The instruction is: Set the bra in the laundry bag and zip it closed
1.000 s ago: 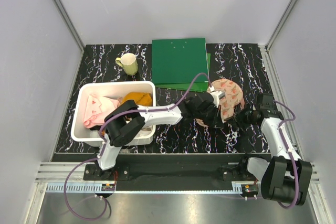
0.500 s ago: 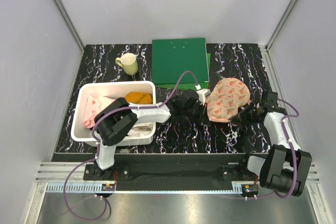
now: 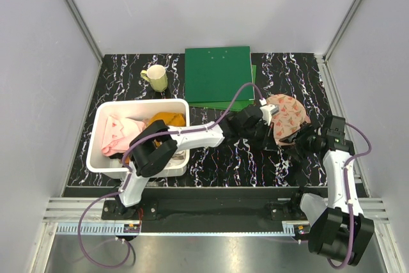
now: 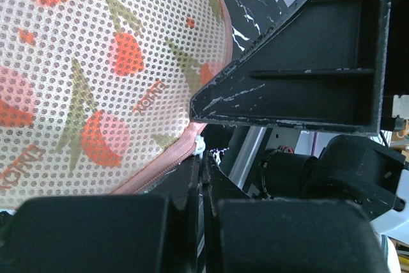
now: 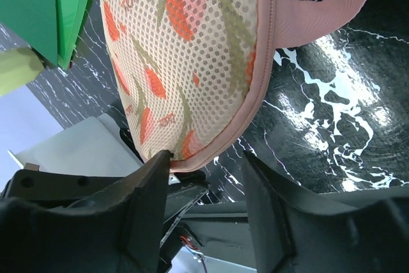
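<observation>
The laundry bag (image 3: pixel 291 114), cream mesh with red-and-green motifs and a pink zipper edge, lies tilted on the black marbled table right of centre. My left gripper (image 3: pixel 267 118) is at its left edge. In the left wrist view its jaws are shut (image 4: pixel 206 161), with the bag's small white zipper pull (image 4: pixel 200 147) pinched at the tips beside the pink zipper. My right gripper (image 3: pixel 305 137) stands open just right of the bag. In its wrist view the bag's rim (image 5: pixel 211 151) hangs between the spread fingers (image 5: pixel 206 158), touching only the left one. The bra is hidden.
A white bin (image 3: pixel 102 158) at the left holds a pale pink cloth (image 3: pixel 115 133) and an orange garment (image 3: pixel 167 119). A yellow-green mug (image 3: pixel 155 78) and a green folder (image 3: pixel 217 73) sit at the back. The bag's pink loop (image 5: pixel 332 4) hangs on its right side.
My right gripper has opened, with the bag's rim still between its fingers. The left gripper has moved right along the bag's edge, and the bag now stands more tilted.
</observation>
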Tool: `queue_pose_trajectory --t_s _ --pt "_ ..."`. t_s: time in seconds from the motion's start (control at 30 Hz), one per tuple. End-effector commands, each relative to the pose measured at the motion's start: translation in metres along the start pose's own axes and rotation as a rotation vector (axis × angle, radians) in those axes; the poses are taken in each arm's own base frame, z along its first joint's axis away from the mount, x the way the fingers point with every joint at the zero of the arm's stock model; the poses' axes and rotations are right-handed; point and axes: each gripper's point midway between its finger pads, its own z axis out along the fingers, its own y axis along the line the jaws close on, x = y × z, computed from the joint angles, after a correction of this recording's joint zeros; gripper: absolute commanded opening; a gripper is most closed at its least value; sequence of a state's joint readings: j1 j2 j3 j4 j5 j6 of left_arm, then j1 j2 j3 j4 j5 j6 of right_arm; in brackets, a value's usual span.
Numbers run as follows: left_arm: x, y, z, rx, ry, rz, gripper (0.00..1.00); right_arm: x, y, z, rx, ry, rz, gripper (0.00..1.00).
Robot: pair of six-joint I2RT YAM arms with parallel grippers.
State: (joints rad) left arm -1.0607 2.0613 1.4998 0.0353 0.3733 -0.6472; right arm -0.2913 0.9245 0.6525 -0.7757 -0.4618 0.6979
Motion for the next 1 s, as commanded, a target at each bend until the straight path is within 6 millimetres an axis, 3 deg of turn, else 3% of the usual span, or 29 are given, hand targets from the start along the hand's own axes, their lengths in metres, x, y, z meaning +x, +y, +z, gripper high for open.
queue_pose_trajectory --t_s 0.0,0.2,0.3,0.33,0.37,0.47,0.5,0.73,0.87,0.97 --pt "-0.01 -0.025 -0.001 0.066 -0.013 0.026 0.0 -0.004 0.005 -0.003 0.002 -0.011 0.049 0.51" --pt "-0.003 -0.035 0.0 0.096 -0.001 0.014 0.0 -0.007 0.003 0.006 0.002 -0.014 0.084 0.28" --pt "0.0 -0.039 0.001 0.111 0.006 0.018 0.0 -0.01 -0.001 0.009 0.017 -0.028 0.087 0.12" --pt "0.001 -0.037 0.001 0.105 0.007 0.019 0.0 -0.011 -0.002 0.009 0.021 -0.032 0.079 0.03" --pt "0.001 -0.031 0.0 0.087 0.003 0.019 0.0 -0.012 -0.002 0.008 0.025 -0.037 0.064 0.0" --pt "0.0 -0.006 -0.007 0.041 -0.011 0.003 0.0 -0.012 -0.004 0.008 0.029 -0.032 0.065 0.0" --pt "0.009 0.01 -0.01 0.013 0.003 -0.014 0.0 -0.012 -0.005 0.007 0.029 -0.029 0.064 0.0" --pt "-0.001 0.097 -0.046 -0.177 -0.045 -0.041 0.0 -0.008 -0.012 0.01 0.034 0.009 0.068 0.0" --pt "-0.005 0.12 -0.057 -0.222 -0.051 -0.012 0.0 -0.011 -0.013 0.007 0.039 -0.004 0.066 0.0" --pt "-0.009 0.114 -0.053 -0.186 -0.039 -0.008 0.0 -0.016 -0.013 0.006 0.047 -0.01 0.057 0.0"
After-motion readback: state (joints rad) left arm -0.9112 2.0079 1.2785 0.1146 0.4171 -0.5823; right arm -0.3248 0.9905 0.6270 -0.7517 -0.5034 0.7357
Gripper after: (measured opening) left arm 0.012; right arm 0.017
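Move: The left fingers still grip the zip pull. The laundry bag's middle lies about 8 cm ahead of them, 3 cm to the right and 4 cm below. The zip edge that the open right hand goes for is about 1 cm to that hand's left, level fore and aft, and 1 cm below. From the right hand, the strap is some 6 cm ahead, 5 cm right and 5 cm lower. The green boards lie about 20 cm ahead of the left hand, 22 cm left and 10 cm below. The right fingers close from half open and pinch the bag's zip edge just behind the pull, then hold there, sinking about 1 cm. With that edge anchored, the left hand, after easing back slightly, keeps its grip on the pull and draws it left, down and forward along the edge, away from the right hand, ending some 9 cm from its start. ##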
